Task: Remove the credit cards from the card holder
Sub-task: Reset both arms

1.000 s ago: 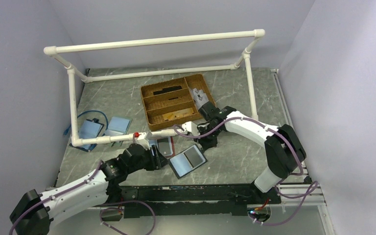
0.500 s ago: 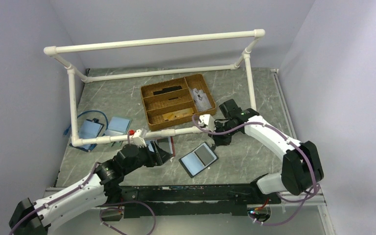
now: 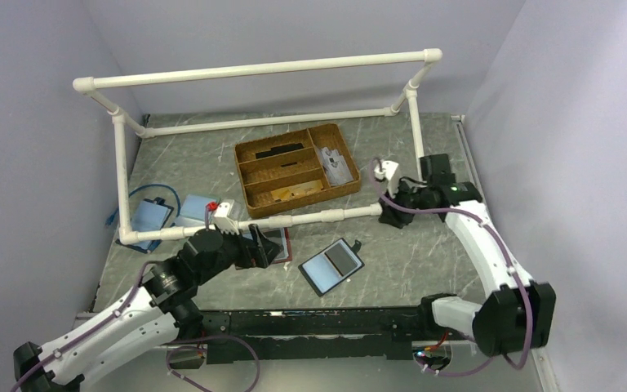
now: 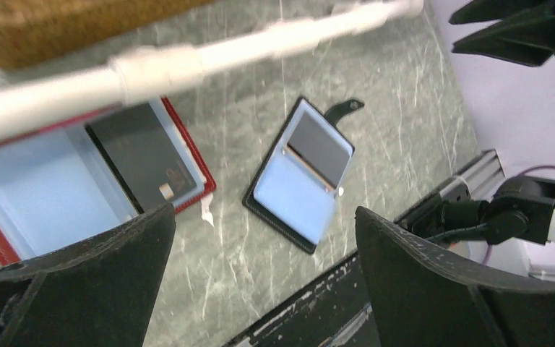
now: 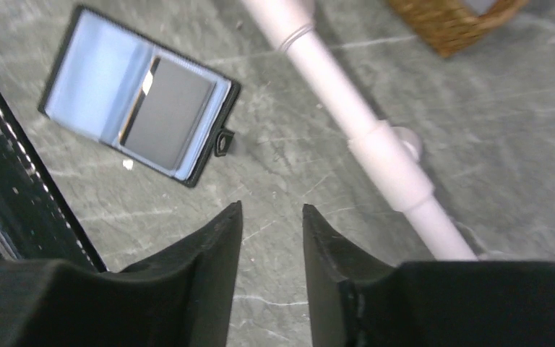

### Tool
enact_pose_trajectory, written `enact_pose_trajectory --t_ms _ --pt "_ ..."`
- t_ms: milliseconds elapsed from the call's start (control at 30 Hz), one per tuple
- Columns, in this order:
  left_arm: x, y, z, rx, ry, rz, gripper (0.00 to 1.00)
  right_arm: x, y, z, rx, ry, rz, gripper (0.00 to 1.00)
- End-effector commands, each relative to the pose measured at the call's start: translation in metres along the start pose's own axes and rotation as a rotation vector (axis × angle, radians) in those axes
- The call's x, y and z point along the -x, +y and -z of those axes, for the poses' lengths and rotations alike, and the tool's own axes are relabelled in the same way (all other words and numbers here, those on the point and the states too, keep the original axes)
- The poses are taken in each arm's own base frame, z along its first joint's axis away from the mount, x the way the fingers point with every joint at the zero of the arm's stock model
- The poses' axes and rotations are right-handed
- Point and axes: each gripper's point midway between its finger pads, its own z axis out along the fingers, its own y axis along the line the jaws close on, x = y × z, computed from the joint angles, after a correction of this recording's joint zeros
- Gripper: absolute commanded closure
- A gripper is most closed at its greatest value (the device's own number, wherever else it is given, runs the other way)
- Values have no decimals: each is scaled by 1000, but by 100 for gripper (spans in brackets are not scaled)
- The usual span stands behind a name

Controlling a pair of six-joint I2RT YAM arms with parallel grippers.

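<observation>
The black-edged card holder (image 3: 332,265) lies open and flat on the table between my two arms. A dark grey credit card (image 4: 320,148) sits in one half. The other half is empty, showing only the light blue lining inside the black edge. My left gripper (image 3: 273,249) hovers left of the holder, over the red-edged wallet (image 4: 79,181), its jaws (image 4: 265,217) wide open and empty. My right gripper (image 3: 392,216) is up and to the right of the holder by the white pipe, its fingers (image 5: 271,210) parted with only table between them. The holder (image 5: 137,108) shows untouched in the right wrist view.
The white pipe frame's front bar (image 3: 294,222) runs between the holder and a wicker tray (image 3: 294,167) with compartments. Two blue flat items (image 3: 151,216) lie at the far left by a cable. A black rail (image 3: 326,318) marks the near table edge.
Both grippers have opened. My right arm has swung away to the right, off the holder. My left arm has lifted. The holder now lies slightly farther right than a second ago.
</observation>
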Motion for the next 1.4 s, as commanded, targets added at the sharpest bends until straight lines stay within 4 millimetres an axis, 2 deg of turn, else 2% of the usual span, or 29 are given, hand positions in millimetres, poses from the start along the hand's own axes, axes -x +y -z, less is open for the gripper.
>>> enact_pose_trajectory --t_ms 0,267,300,333,367,433,600,733,833,967,1167,1367 --pt "36 3 12 76 -63 -150 1 51 -7 53 -66 -254 14 56" --pt "88 -3 20 141 -123 -251 1 95 -40 129 -198 -511 -70 22" --pt "93 -4 19 147 -121 -260 0 98 -46 136 -210 -534 -94 14" --pt "98 -3 18 157 -116 -267 0 100 -52 142 -226 -553 -137 2" --pt "103 -2 18 167 -115 -274 1 100 -59 144 -235 -566 -209 0" --pt "113 1 17 178 -110 -286 0 97 -71 149 -240 -592 -310 0" --pt "143 16 11 176 -108 -247 1 90 -77 148 -108 -688 -441 0" --pt "167 35 1 146 -110 -178 1 81 -80 147 -197 -702 -427 0" --pt "181 46 -9 131 -113 -154 0 69 -88 146 -301 -712 -491 0" --pt "180 48 -17 96 -68 -140 1 61 -87 147 -282 -696 -453 0" --pt "172 59 -6 161 -74 -163 1 57 -77 149 -208 -728 -418 0" --pt "175 63 2 203 -106 -165 0 60 -84 157 -215 -773 -560 0"
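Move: The wicker tray's middle is about 23 cm ahead of the left hand, 7 cm to its right and 12 cm lower. The red holder is nearly beneath that hand, 2 cm ahead, 3 cm left, some 14 cm down; the black card holder lies 16 cm right and 4 cm back. From the right hand, the pipe frame's near right corner is about 6 cm ahead, 10 cm right, 9 cm down; the black card holder is 16 cm left, 12 cm back, 13 cm down. Lift the right gripper away from the black card holder, about 14 cm up while swinging right and a little forward over the pipe frame's near right corner; spread its fingers wide and roll them up nearly level, swinging clockwise. Carry the empty, open left gripper some 13 cm forward, leftward and up, across the front pipe to above the tray's left end. ##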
